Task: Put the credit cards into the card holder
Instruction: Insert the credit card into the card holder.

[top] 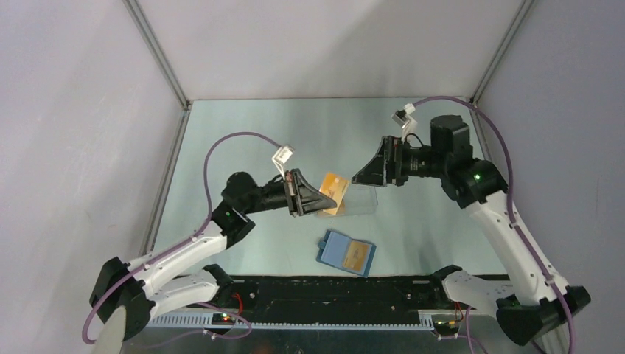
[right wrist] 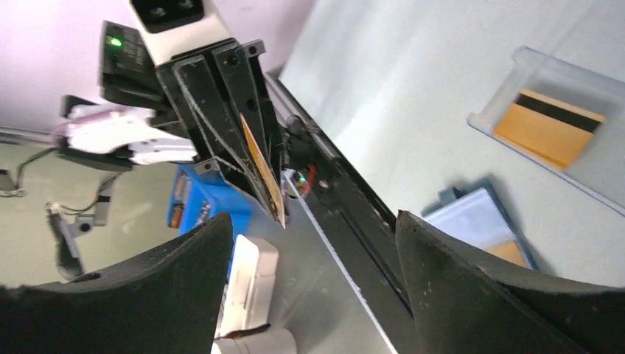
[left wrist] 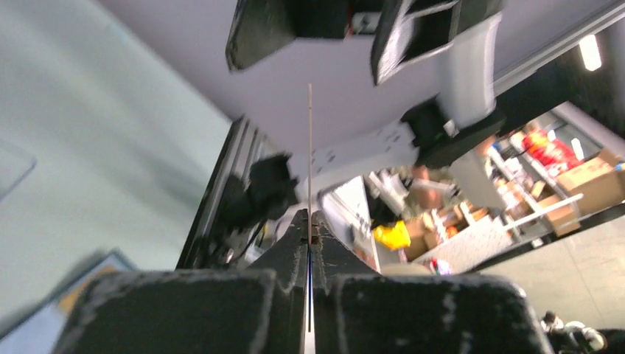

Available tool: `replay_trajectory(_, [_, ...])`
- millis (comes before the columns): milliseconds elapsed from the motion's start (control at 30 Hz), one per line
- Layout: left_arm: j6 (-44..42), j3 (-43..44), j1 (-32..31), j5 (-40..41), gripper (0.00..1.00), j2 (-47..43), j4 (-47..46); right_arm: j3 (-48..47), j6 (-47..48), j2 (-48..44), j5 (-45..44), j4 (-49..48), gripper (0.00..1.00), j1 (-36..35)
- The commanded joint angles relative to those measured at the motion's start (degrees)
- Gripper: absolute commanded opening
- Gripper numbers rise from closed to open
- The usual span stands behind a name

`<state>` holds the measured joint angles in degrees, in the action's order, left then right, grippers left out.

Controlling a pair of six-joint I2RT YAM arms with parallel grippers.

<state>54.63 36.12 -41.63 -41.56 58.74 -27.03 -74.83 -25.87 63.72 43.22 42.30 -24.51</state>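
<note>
My left gripper (top: pixel 326 195) is shut on an orange-gold credit card (top: pixel 334 183), held up in the air over the clear box. In the left wrist view this card (left wrist: pixel 309 147) shows edge-on, rising from between the closed fingertips (left wrist: pixel 301 228). My right gripper (top: pixel 357 178) hangs open just right of the card, holding nothing; its wrist view shows the card (right wrist: pixel 262 166) in the left gripper. The blue card holder (top: pixel 336 247) lies open near the front edge with a gold card (top: pixel 359 255) in it. Another card (right wrist: pixel 549 125) lies in the clear box.
The clear plastic box (top: pixel 361 200) sits mid-table under both grippers. A black rail (top: pixel 332 291) runs along the table's front edge between the arm bases. Grey walls close the left, back and right sides.
</note>
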Motion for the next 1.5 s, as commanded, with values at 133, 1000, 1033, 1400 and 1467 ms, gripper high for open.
replay_trajectory(133, [19.8, -4.9, -0.2, 10.9, 0.0, -0.4, -38.9, 8.6, -21.1, -5.4, 8.9, -30.1, 0.75, -0.4])
replay_trajectory(1000, [24.3, -6.4, -0.3, 10.3, 0.0, 5.2, -47.0, 6.5, -31.1, 4.0, 9.6, -50.1, 0.33, -12.0])
replay_trajectory(1033, [24.3, -6.5, -0.3, 10.3, 0.0, 5.4, -47.0, 6.2, -31.0, 4.2, 9.6, -50.0, 0.3, -12.5])
replay_trajectory(1400, [17.1, -9.0, -0.1, 12.3, 0.63, 1.7, -33.8, 4.9, -21.1, 2.8, 7.2, -34.3, 0.0, -10.8])
replay_trajectory(1467, [13.4, -9.5, 0.0, 14.7, 0.69, -0.9, -23.7, 5.2, -18.1, 2.3, 6.4, -29.0, 0.0, -9.5])
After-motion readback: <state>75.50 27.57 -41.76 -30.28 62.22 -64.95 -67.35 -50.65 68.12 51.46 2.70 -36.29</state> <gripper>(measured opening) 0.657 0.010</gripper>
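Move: The open right hand goes for the credit card standing in the left hand's shut fingers, about 5 cm to its left, 3 cm back and 1 cm lower. On the table some 26 cm below the right hand, the clear tray lies about 13 cm ahead and 1 cm left, the card holder 5 cm back and 1 cm left. From the left hand, the right gripper is about 6 cm ahead, 7 cm right and 2 cm higher. Right hand moves 8 cm left, rising, and pinches the credit card; left hand, lifted some 9 cm, lets go. ##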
